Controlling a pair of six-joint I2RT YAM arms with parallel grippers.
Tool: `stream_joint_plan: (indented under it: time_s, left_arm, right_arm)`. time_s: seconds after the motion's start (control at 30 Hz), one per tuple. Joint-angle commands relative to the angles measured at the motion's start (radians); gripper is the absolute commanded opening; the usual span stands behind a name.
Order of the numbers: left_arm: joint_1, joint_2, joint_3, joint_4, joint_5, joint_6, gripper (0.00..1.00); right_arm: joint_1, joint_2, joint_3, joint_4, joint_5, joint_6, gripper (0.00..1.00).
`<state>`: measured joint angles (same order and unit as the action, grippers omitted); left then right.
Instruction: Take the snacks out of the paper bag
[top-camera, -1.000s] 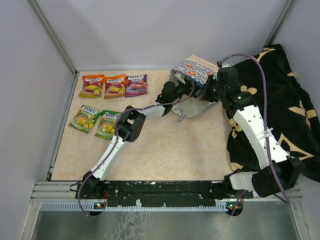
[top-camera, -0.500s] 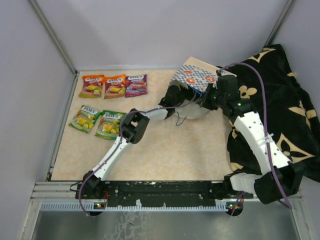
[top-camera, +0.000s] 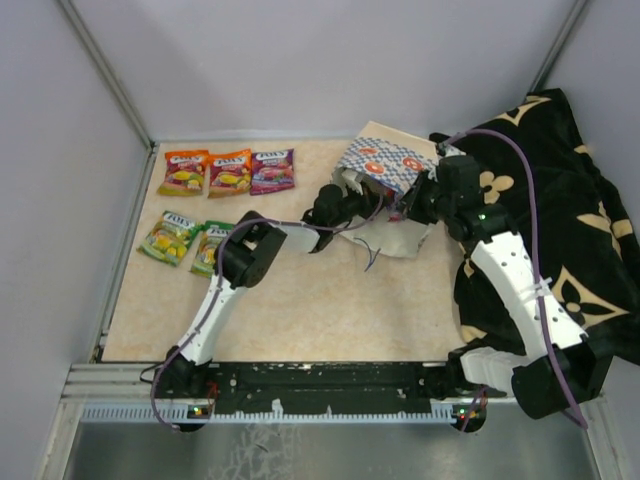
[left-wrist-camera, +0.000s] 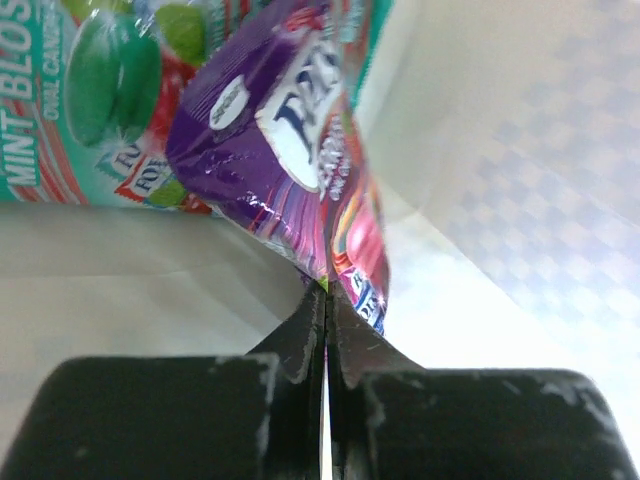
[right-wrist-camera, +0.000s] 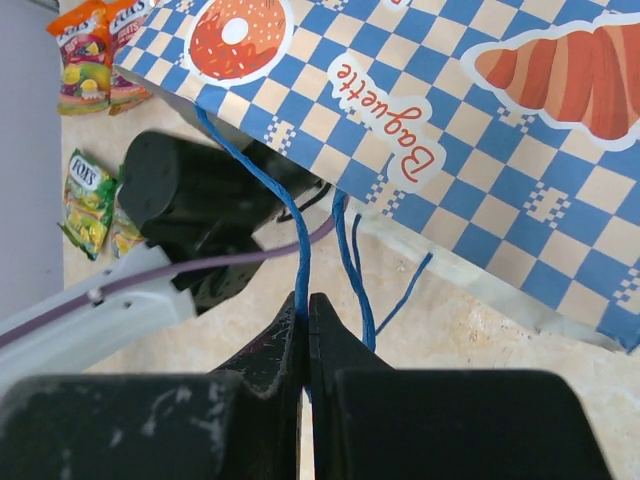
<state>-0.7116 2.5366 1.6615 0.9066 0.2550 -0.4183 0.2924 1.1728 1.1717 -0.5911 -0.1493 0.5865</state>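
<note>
The paper bag (top-camera: 385, 160), beige with blue-white checked sides, lies tipped at the back of the table, mouth facing left; its checked side fills the right wrist view (right-wrist-camera: 480, 120). My left gripper (left-wrist-camera: 326, 288) reaches inside the bag and is shut on a purple snack packet (left-wrist-camera: 300, 130); a teal mint packet (left-wrist-camera: 90, 100) lies behind it. My right gripper (right-wrist-camera: 304, 300) is shut on the bag's blue cord handle (right-wrist-camera: 300, 220), holding the bag up. Several snack packets lie on the table at the left: two orange (top-camera: 184, 171), one purple (top-camera: 272, 170), two green (top-camera: 168, 237).
A black cloth with gold flower marks (top-camera: 560, 220) covers the table's right side, under the right arm. Grey walls close in the back and sides. The left arm (top-camera: 240, 262) stretches diagonally across the beige tabletop (top-camera: 330, 310).
The left arm has drawn back a little toward the left, its elbow moving left. The bag has shifted and tilted slightly as the right gripper holds its handle.
</note>
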Motion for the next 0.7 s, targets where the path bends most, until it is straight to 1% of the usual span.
stream_joint_plan:
  time_s: [0.0,0.13,0.23,0.37,0.5,0.6,0.67]
  left_arm:
    - [0.001,-0.247,-0.203,0.267,0.062,0.053,0.0]
    - [0.003,-0.443,-0.395,0.288,0.107,0.103,0.0]
    - [0.013,-0.608,-0.539,0.284,0.21,0.145,0.0]
    - [0.041,-0.857,-0.715,0.14,0.301,0.152,0.0]
    - [0.054,-1.137,-0.856,-0.026,0.324,0.166,0.0]
    - [0.059,-1.316,-0.935,-0.153,0.359,0.122,0.0]
    - [0.063,-1.422,-0.984,-0.251,0.352,0.104,0.0]
  right_arm:
    - [0.002,-0.016,0.028,0.073,0.049,0.001,0.0]
    - [-0.018,0.007,0.051,0.116,0.063,0.013,0.0]
    - [-0.034,0.018,0.062,0.157,0.085,0.021,0.0]
    - [-0.073,0.034,0.063,0.22,0.135,0.037,0.0]
    - [-0.1,0.083,0.063,0.283,0.158,0.054,0.0]
    - [-0.11,0.144,0.081,0.309,0.157,0.053,0.0]
    - [-0.115,0.168,0.093,0.319,0.16,0.052,0.0]
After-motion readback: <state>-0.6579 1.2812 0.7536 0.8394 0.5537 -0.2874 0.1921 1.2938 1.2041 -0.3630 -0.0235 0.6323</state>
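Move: The purple snack pack is already pinched by the left hand inside the paper bag, its middle about 5 cm ahead of the fingers and 2 cm right. The teal mint pack lies some 10 cm ahead and 1 cm right. The nearer-placed green pack is about 46 cm left, 11 cm back. From the right hand, holding the blue handle, the purple pack is roughly 21 cm ahead, 6 cm right and 17 cm down; the bag's middle is 20 cm ahead, 2 cm right. The purple pack is drawn out through the bag's mouth, still pinched at its edge: the left hand gathers speed up and back, some 24 and 22 cm, and about 16 cm left, its fingers tipping upward around 20 degrees and turning somewhat clockwise. The right hand keeps its grip on the blue handle and carries it forward and to the right, away from the leaving pack, turning clockwise. ##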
